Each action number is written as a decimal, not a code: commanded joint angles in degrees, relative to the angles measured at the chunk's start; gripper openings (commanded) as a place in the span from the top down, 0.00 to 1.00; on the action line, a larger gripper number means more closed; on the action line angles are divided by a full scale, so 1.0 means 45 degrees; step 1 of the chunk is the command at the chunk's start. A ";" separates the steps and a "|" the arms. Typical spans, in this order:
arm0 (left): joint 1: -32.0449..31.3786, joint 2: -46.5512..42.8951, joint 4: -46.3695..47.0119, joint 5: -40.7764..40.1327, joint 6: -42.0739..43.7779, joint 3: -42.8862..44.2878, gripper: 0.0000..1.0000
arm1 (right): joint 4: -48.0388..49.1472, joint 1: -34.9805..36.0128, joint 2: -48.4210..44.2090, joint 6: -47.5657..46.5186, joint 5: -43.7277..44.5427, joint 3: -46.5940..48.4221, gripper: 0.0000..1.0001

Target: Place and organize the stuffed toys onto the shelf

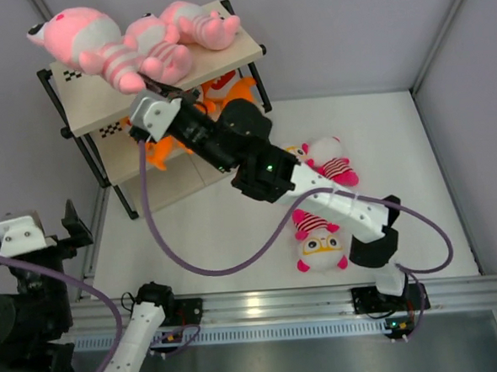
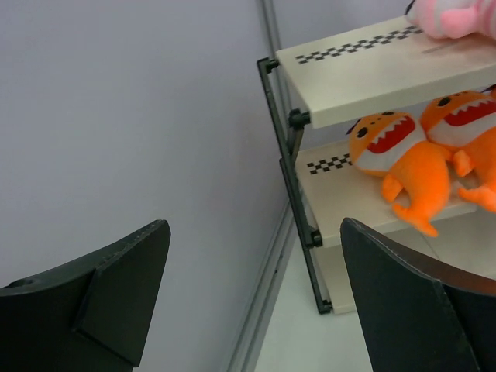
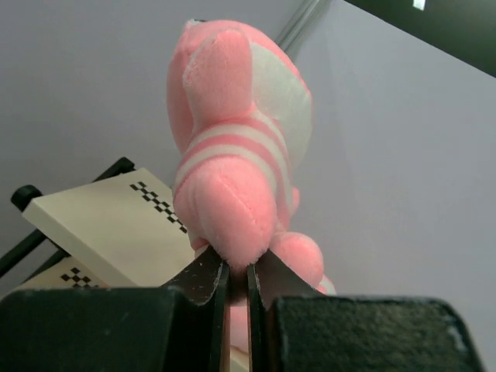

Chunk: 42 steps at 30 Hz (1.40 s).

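Three pale pink stuffed toys are at the top board of the shelf [image 1: 83, 107]: one held above it at the left [image 1: 71, 37], one lying in the middle [image 1: 144, 57], one at the right [image 1: 201, 24]. My right gripper [image 1: 154, 86] reaches over the shelf front and is shut on the left pink toy's foot. In the right wrist view that toy [image 3: 232, 155] rises above the pinching right gripper [image 3: 236, 267]. Orange toys [image 1: 226, 90] [image 2: 403, 155] lie on the middle board. My left gripper [image 1: 78, 226] [image 2: 254, 232] stands open and empty, left of the shelf [image 2: 364, 74].
Three white-headed toys in magenta-striped shirts lie on the floor, two [image 1: 331, 160] beside the right arm's forearm, one [image 1: 319, 241] by its base. A purple cable [image 1: 203, 265] loops along the right arm. Walls close in behind and left of the shelf.
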 commanded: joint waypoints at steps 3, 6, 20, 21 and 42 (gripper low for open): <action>0.0362 -0.0876 0.0501 -0.0767 0.0000 -0.1704 0.04 | 0.3420 0.0219 0.2381 -0.2726 0.1961 0.0822 1.00; 0.0401 -0.1110 0.0481 -0.0472 -0.0196 -0.1902 0.04 | 0.4946 0.0044 0.3302 -0.2590 0.1843 0.1329 1.00; 0.0362 -0.1522 0.0520 0.1149 -0.1154 -0.1513 0.04 | 0.6004 -0.0738 0.4593 -0.0891 0.0144 0.1877 0.94; 0.0362 -0.1502 0.0501 0.1130 -0.1037 -0.1454 0.04 | 0.6062 -0.0796 0.4613 -0.0794 0.0144 0.1858 0.91; 0.0088 -0.1033 0.0579 0.0778 -0.0216 -0.0301 0.01 | 0.5652 -0.1480 0.5218 0.0886 -0.0227 0.1818 0.55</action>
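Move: Over the front of the top shelf, the right hand holds a pink toy. The free left end of that shelf, where the toy is going, lies about 14 cm ahead of the right hand, 16 cm to its left and 10 cm below. The middle pink toy lies some 16 cm ahead, 5 cm left and 13 cm below; the right pink toy about 20 cm ahead, 3 cm right and equally low. For the left hand the free end is roughly 26 cm ahead, 11 cm right and slightly below. Swinging quickly down and left with some forward reach, the right hand lowers the gripped pink toy nearly 13 cm to the shelf's free left end. It rises about 5 cm, then opens its fingers partway while easing down and forward again around the toy's lower end. The empty, open left hand dips, rises again and draws back slightly. ##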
